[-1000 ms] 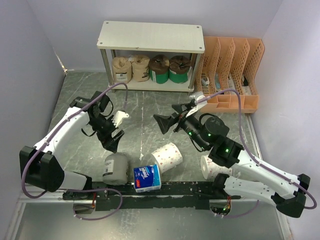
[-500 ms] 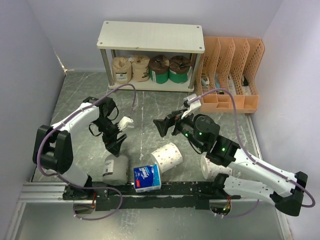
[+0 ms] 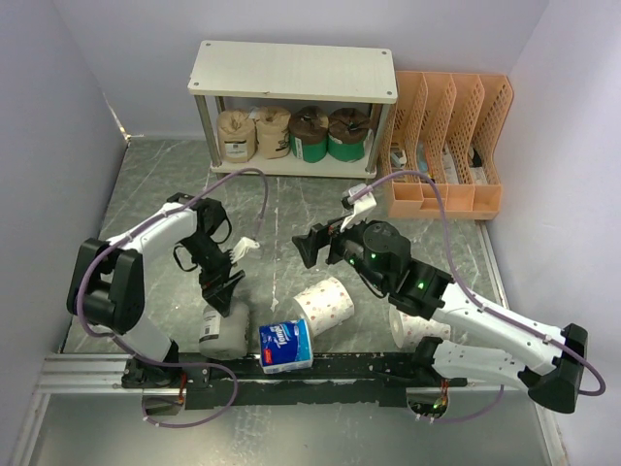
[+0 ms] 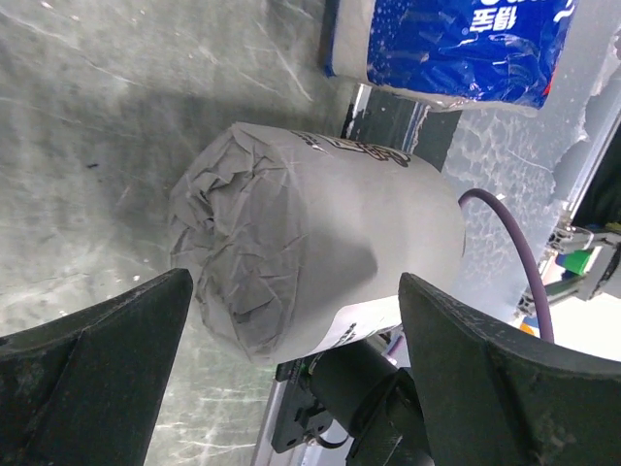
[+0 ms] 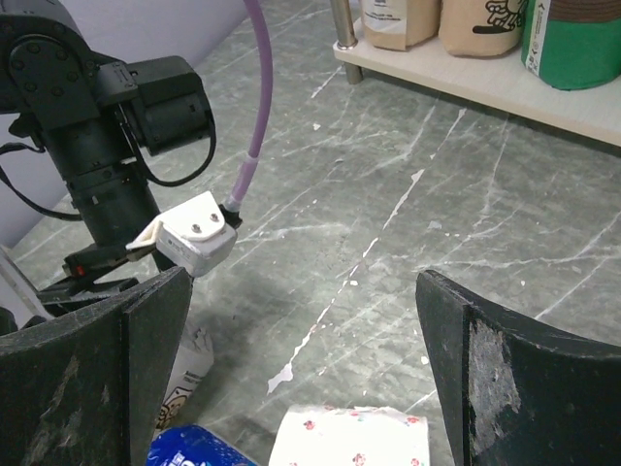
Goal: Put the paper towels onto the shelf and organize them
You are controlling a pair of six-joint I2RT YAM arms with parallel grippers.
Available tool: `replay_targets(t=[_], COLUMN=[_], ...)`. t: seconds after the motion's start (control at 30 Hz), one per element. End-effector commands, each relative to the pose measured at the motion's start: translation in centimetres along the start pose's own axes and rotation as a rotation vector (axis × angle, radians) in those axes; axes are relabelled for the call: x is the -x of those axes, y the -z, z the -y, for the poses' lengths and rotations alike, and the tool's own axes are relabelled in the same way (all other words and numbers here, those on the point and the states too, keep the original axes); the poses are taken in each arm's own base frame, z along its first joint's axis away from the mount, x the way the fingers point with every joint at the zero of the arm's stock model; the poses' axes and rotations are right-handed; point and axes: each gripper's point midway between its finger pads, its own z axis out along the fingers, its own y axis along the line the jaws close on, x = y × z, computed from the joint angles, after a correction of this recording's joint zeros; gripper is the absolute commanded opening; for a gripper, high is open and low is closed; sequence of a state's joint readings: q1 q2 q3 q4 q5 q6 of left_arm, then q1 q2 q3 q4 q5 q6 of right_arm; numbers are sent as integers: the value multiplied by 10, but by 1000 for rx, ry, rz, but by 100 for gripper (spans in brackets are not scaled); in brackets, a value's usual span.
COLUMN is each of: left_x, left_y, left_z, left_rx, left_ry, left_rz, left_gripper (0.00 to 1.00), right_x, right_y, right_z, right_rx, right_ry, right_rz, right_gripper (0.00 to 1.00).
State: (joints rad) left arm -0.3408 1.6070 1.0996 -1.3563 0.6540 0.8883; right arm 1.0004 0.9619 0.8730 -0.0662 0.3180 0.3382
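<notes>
The grey roll lies near the table's front edge, and my open left gripper hangs just above it. In the left wrist view the roll lies between the spread fingers, untouched. The blue-and-white pack and a white dotted roll lie to its right. Another white roll is partly hidden under my right arm. My right gripper is open and empty over bare table above the dotted roll. The shelf holds two tan rolls and two brown-and-green rolls on its lower board.
An orange perforated file organizer stands right of the shelf. The shelf's top board is bare. Purple cables loop from both wrists. A black rail runs along the table's front edge in front of the rolls. Grey walls close in left and right.
My left gripper has moved toward the front edge and come down over the grey roll. My right gripper has come down a little. The rolls have not moved.
</notes>
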Motion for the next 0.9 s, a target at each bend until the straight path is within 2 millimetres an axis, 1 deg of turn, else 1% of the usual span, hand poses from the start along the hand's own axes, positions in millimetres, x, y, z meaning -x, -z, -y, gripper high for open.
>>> replay_targets(t=[0.0,0.07,0.13,0.2,0.23,0.27,0.33,0.4,0.43,0.47,0.57,0.63,0.83,0.87], left_x=[-6,-8,-9,-9,-9,-9,-7,-3,1,5,15,25,56,62], left_y=[-10,-13,-15,-15,-16,-16,-15,-12,-8,-5,7,18,65,75], left_z=[5,3,3,3,3,3,5,8,8,8,10,13,19,18], left_rx=[-46,-45,-53,-58,-60,-65,-81,-92,-83,-69,-5,64,313,362], left_ry=[-1,8,13,13,13,13,16,14,15,15,-3,-24,-90,-94], left_rz=[-22,-32,-40,-45,-50,-55,-61,-63,-59,-54,-42,-33,10,23], left_gripper=[99,98,95,88,83,75,53,25,14,8,7,7,7,7], right_x=[5,4,2,1,0,-1,-1,-1,0,0,0,2,6,6], right_y=[0,0,0,1,1,1,2,3,3,4,5,6,7,7], right_z=[-1,0,1,2,3,4,6,9,10,11,15,17,22,23], right_rx=[9,7,2,-3,-6,-8,-17,-27,-31,-37,-54,-61,-77,-80], right_ry=[7,8,10,13,14,16,18,23,26,29,37,40,47,48], right_rz=[18,20,17,16,17,17,19,19,21,23,24,28,41,42], right_gripper=[100,100,100,100,100,100,100,100,100,100,100,100,100,100])
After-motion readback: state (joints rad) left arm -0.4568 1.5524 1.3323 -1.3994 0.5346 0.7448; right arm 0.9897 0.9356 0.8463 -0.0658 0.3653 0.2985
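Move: The grey paper towel roll lies just behind and below my open left fingers, crumpled wrapper end towards them: its middle is about 6 cm back, straight in line sideways and 4 cm down. The blue pack is some 13 cm to my left hand's right and 9 cm back; the flowered roll is about 20 cm right and 2 cm back, both around 5 cm lower. From my right hand, the grey roll lies roughly 13 cm back, 17 cm left and 24 cm down. I ease my left hand a last 2 cm or so back and down onto the grey roll, close the fingers almost shut and pinch the loose wrapper at its forward end. Then I lift about 6 cm, carrying the roll forward nearly 5 cm and slightly right, swinging the fingers some 20 degrees from back-slanting towards straight down. ##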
